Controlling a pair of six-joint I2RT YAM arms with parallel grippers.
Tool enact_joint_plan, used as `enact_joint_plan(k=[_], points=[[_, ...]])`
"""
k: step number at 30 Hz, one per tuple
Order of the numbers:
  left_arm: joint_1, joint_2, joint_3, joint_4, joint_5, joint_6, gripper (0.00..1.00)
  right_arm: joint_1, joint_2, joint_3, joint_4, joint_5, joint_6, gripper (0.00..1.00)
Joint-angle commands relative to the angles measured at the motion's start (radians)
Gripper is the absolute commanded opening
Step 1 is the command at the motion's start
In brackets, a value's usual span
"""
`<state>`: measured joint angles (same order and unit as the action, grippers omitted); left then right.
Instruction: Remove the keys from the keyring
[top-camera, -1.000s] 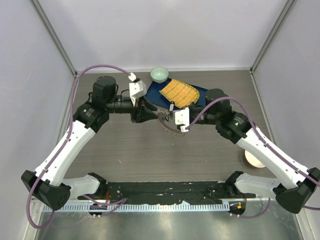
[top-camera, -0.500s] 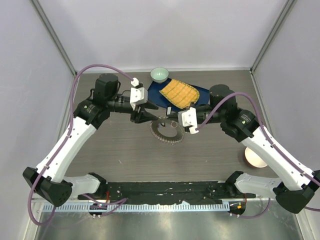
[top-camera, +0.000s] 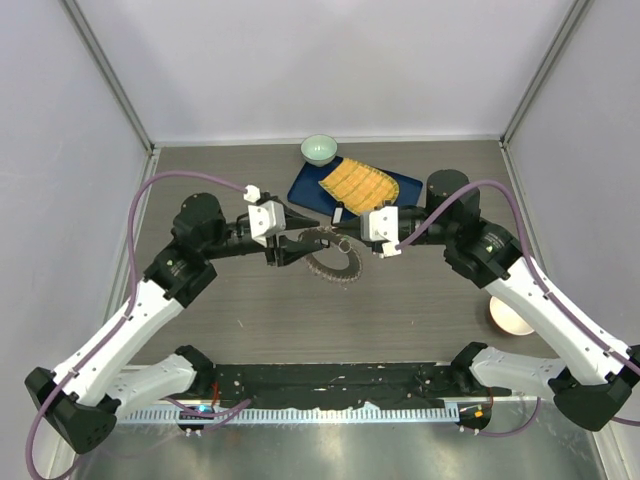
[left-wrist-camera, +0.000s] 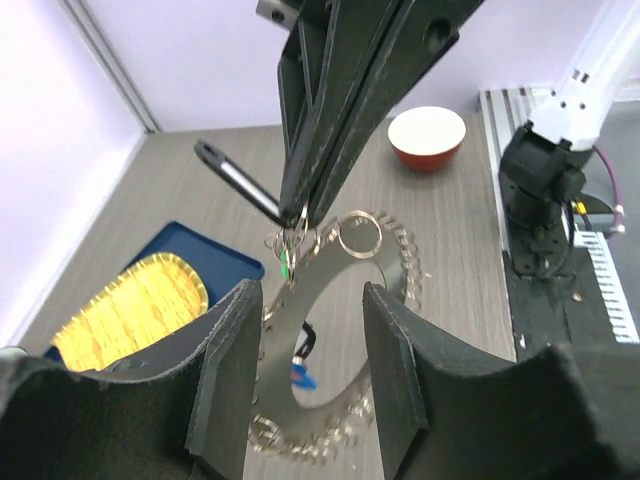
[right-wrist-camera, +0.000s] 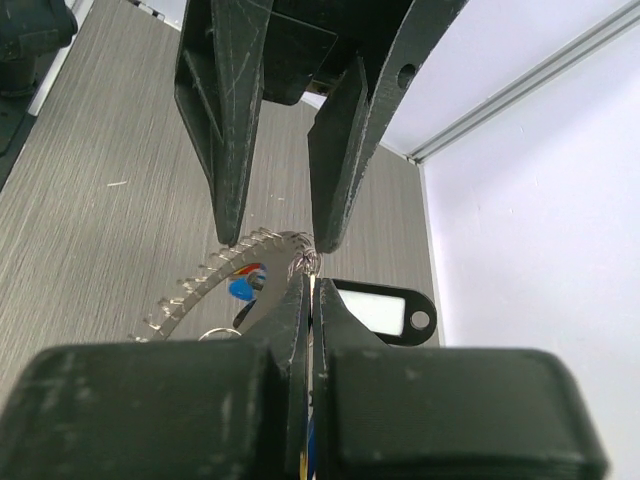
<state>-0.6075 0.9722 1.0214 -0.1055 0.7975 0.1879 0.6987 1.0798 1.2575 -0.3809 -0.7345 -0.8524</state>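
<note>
The keyring (left-wrist-camera: 400, 290) is a large thin ring fringed with small silvery loops (right-wrist-camera: 200, 280), and it hangs over the table. My right gripper (right-wrist-camera: 312, 290) is shut on its top edge, beside a cluster of small rings. A blue key head (right-wrist-camera: 240, 290) and a black tag with a white label (right-wrist-camera: 375, 308) hang near that grip. My left gripper (left-wrist-camera: 305, 370) faces it, open, with its fingertips (right-wrist-camera: 325, 235) on either side of the ring's top and nothing between them. From above, the keyring (top-camera: 335, 264) hangs between the left gripper (top-camera: 297, 246) and the right gripper (top-camera: 335, 239).
A blue tray (top-camera: 308, 190) holding a yellow ribbed mat (top-camera: 358, 187) lies behind the grippers, with a pale green bowl (top-camera: 318, 150) at its far corner. An orange-and-cream bowl (top-camera: 508, 318) sits at the right, near the right arm.
The left arm has swung nearer, and its jaws have widened. The right gripper has shifted slightly with the ring, which now hangs less edge-on.
</note>
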Motion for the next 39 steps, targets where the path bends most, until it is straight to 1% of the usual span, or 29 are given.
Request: enact_joint_plan(k=[1,3,9,15,19,25,30,36,37,39], points=[[-0.044,0.006,-0.024,0.171,-0.129,-0.056,0.48,-0.001,-0.024,-0.001,0.14,0.001,0.058,0.01],[-0.051,0.014,-0.026,0.179,-0.133,-0.064,0.46,-0.001,-0.023,-0.001,0.146,0.0,0.068,0.01],[-0.051,0.019,-0.038,0.227,-0.181,-0.073,0.45,-0.001,-0.027,0.006,0.139,0.004,0.073,0.01],[-0.051,0.034,-0.035,0.221,-0.162,-0.071,0.43,-0.001,-0.034,-0.004,0.137,0.007,0.078,0.01],[-0.051,0.048,-0.027,0.189,-0.118,-0.064,0.4,-0.002,-0.035,-0.004,0.137,0.014,0.078,0.01],[-0.051,0.036,-0.035,0.148,-0.106,-0.039,0.4,-0.002,-0.043,-0.007,0.139,0.021,0.078,0.01],[-0.051,0.039,-0.041,0.156,-0.106,-0.053,0.38,-0.001,-0.044,-0.013,0.139,0.017,0.084,0.01],[-0.051,0.051,-0.037,0.156,-0.083,-0.056,0.27,-0.001,-0.052,-0.018,0.152,0.015,0.096,0.01],[-0.049,0.051,-0.037,0.153,-0.078,-0.05,0.19,-0.002,-0.058,-0.02,0.151,0.015,0.098,0.01],[-0.051,0.046,-0.03,0.132,-0.066,-0.038,0.08,-0.001,-0.06,-0.023,0.149,0.017,0.098,0.01]])
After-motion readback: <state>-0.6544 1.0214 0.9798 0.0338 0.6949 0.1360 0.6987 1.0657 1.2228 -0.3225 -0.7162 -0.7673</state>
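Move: The keyring's metal links, pinched in the right fingertips, lie about 2 cm ahead and 2 cm right of the left hand, level with it; they are right at the right hand's own point. From the left hand, the black tag sticks out roughly 4 cm ahead, 3 cm right and 2 cm up. The big grey band hangs some 4 cm back, 3 cm right and 4 cm below. Left hand eases about 2 cm forward and right to the keyring, half-open fingers closing around links; right keeps holding. ##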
